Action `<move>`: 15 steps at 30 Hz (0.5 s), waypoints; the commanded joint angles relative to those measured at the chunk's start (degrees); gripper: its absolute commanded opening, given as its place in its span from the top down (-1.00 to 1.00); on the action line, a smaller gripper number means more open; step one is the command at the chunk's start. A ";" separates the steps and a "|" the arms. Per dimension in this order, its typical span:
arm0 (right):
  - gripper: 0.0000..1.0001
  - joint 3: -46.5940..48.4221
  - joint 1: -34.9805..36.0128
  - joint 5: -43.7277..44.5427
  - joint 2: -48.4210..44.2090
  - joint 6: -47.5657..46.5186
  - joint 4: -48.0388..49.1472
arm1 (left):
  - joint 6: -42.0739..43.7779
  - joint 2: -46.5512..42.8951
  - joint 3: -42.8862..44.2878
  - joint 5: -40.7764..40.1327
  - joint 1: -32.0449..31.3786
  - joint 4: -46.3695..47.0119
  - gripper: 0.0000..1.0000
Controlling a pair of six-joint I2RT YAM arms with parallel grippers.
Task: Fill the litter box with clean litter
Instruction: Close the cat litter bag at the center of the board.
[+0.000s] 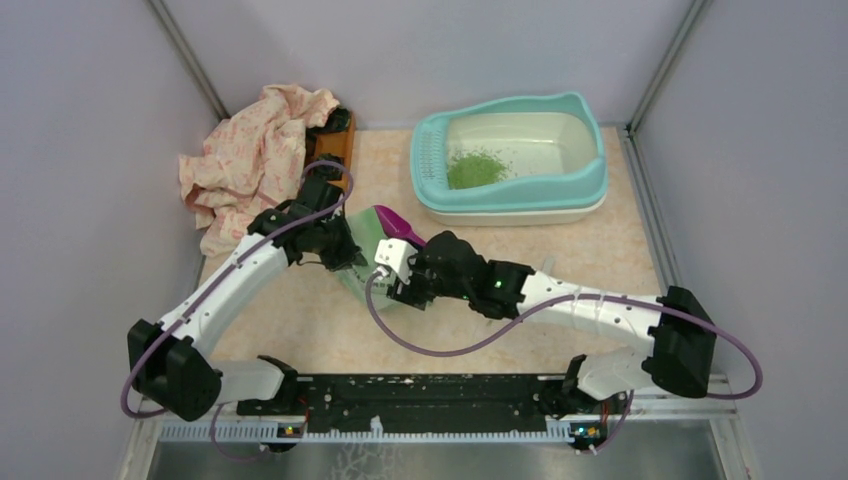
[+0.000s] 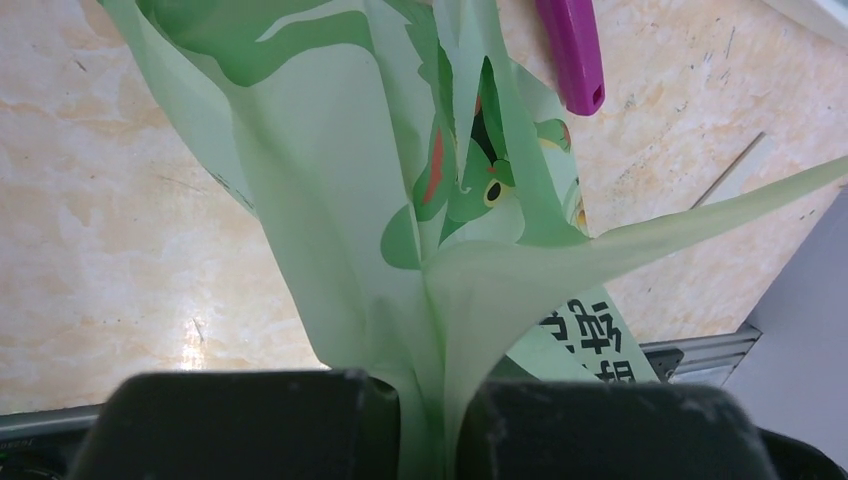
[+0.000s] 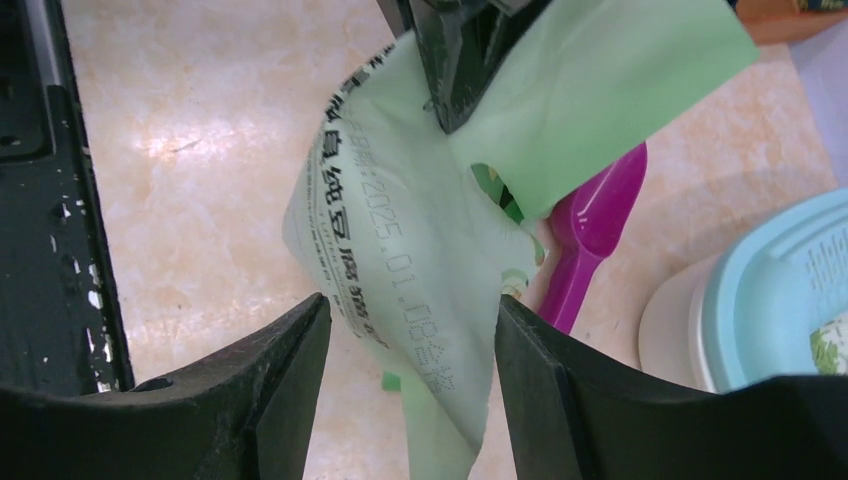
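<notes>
The litter box [image 1: 585, 180], teal-rimmed with a cream basin, stands at the back right and holds a small pile of green clean litter [image 1: 475, 168]. My left gripper [image 1: 345, 250] is shut on the top edge of a pale green printed bag [image 2: 330, 200], the film pinched between its fingers [image 2: 250, 425]. Just right of it, my right gripper [image 3: 412, 330] is open; the bag's printed edge [image 3: 420, 270] hangs loose between its jaws without being pinched. A purple scoop [image 1: 402, 228] lies behind the bag, its handle [image 2: 572, 50] on the table.
A crumpled pink patterned cloth [image 1: 255, 160] lies at the back left beside a small brown wooden tray [image 1: 335, 140]. The litter box corner [image 3: 770, 300] is close behind my right gripper. A black rail [image 1: 430, 395] runs along the near edge.
</notes>
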 commanded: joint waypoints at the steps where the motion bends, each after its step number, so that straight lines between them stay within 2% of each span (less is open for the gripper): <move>1: -0.21 2.14 1.69 -3.92 -4.33 -2.41 6.30 | 1.29 -1.75 -0.04 2.34 1.16 5.81 1.00; 8: -0.21 5.57 4.44 -9.60 -0.81 -2.87 3.34 | 1.20 -1.82 -0.74 3.73 2.32 6.51 1.00; 15: -0.23 7.83 4.70 -8.84 6.58 -2.78 4.23 | 0.77 -2.89 -0.68 4.75 2.64 6.39 1.00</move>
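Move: The cat litter bag's body has its middle about 5 cm ahead of the open right gripper, 4 cm left and 11 cm below. Its gathered top, pinched in the left gripper, is 6 cm ahead, 9 cm left and slightly lower. The purple scoop lies about 12 cm ahead, 2 cm right, on the board some 17 cm down. From the left gripper, the bag's middle is about 6 cm right, 1 cm back and 8 cm below. Swing the open right gripper about 4 cm left and as far back, around the near side of the cat litter bag, lifting it some 3 cm over the first stretch and easing down about 1 cm at the end. Turn it roughly 15 degrees counter-clockwise with the fingers kept apart. Hold the left gripper in place, still pinching the bag's top. ##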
